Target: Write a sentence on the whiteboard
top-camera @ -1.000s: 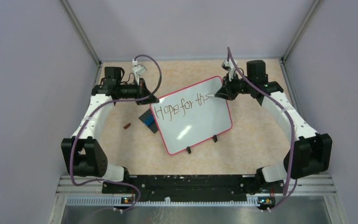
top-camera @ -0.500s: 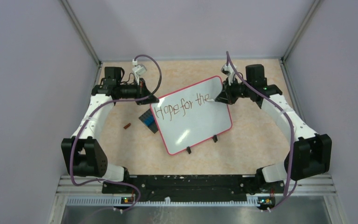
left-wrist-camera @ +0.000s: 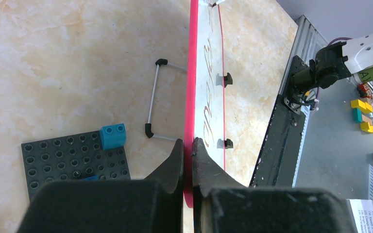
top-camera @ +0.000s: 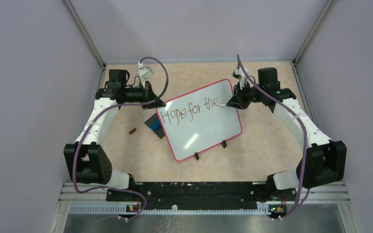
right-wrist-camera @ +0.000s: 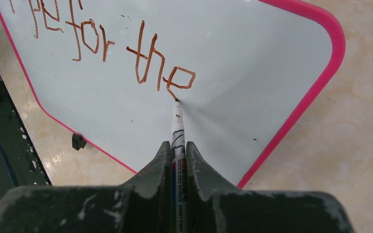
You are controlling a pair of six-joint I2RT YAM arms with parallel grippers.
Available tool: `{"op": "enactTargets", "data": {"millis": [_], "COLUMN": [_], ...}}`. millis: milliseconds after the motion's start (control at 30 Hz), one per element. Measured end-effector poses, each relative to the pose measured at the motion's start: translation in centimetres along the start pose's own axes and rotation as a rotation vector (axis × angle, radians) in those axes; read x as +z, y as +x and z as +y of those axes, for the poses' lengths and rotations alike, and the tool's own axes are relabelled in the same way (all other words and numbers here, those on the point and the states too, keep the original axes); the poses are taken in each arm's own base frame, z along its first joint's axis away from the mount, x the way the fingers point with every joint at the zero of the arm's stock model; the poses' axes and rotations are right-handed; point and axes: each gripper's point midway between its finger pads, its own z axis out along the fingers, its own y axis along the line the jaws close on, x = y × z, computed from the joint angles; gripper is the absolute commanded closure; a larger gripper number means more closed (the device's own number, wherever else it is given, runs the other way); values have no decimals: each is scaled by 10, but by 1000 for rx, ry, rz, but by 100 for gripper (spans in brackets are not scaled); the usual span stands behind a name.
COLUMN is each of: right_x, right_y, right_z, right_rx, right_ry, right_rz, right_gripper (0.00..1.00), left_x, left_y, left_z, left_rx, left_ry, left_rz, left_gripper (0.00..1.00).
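Observation:
The whiteboard [top-camera: 209,130], glossy white with a pink frame, stands tilted mid-table. My left gripper [top-camera: 161,103] is shut on its left corner; in the left wrist view the pink frame edge [left-wrist-camera: 193,73] runs straight between the closed left gripper [left-wrist-camera: 188,143] jaws. My right gripper [top-camera: 230,101] is shut on a white marker [right-wrist-camera: 177,126], whose tip touches the board just under the letter "e". The sentence [right-wrist-camera: 141,63] reads "Hope for the" in red-brown strokes along the board's upper part [top-camera: 187,112].
A black studded plate [left-wrist-camera: 73,155] with a small blue brick [left-wrist-camera: 112,136] lies behind the board's left side. The board's wire stand [left-wrist-camera: 153,104] and two black feet [top-camera: 223,143] rest on the table. A small brown piece [top-camera: 132,130] lies at the left.
The right gripper has moved slightly right along the board and the marker has added the "e" after "th". The left gripper and the board have not moved.

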Motion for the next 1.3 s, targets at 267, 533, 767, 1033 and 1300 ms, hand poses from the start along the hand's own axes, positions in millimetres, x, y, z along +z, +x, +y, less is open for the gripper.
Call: {"op": "enactTargets", "data": {"millis": [267, 533, 767, 1033, 1300], "right_x": [-4, -12, -16, -12, 7], "right_y": [3, -15, -20, -21, 19], "right_z": [-5, -10, 6, 78, 133], "right_rx": [4, -35, -64, -148, -134], "right_ry": [14, 49, -7, -188, -340], "right_rz": [10, -7, 0, 15, 71], "right_gripper": [100, 100, 100, 100, 100], "left_x": [0, 0, 0, 0, 0], "left_y": [0, 0, 0, 0, 0], "left_z": [0, -1, -1, -1, -1], "left_rx": [0, -1, -1, -1, 0], "left_ry": [0, 4, 4, 4, 5], "left_rz": [0, 0, -1, -1, -1], "left_gripper": [100, 100, 100, 100, 100]}}
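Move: The marker in the right hand is to go to the whiteboard's blank lower half, whose middle lies about 9 cm back, 15 cm left and 11 cm below this hand. The freshly written "e" is about 2 cm ahead and 6 cm left, 2 cm below; the right board clip is roughly 12 cm back, 2 cm left and 17 cm below. From the left hand, the blank half's middle lies some 9 cm back, 15 cm right and 11 cm below. Right hand ends the "e" rightward, lifts the marker off, swings some 15 cm back-left towards the blank lower half. ##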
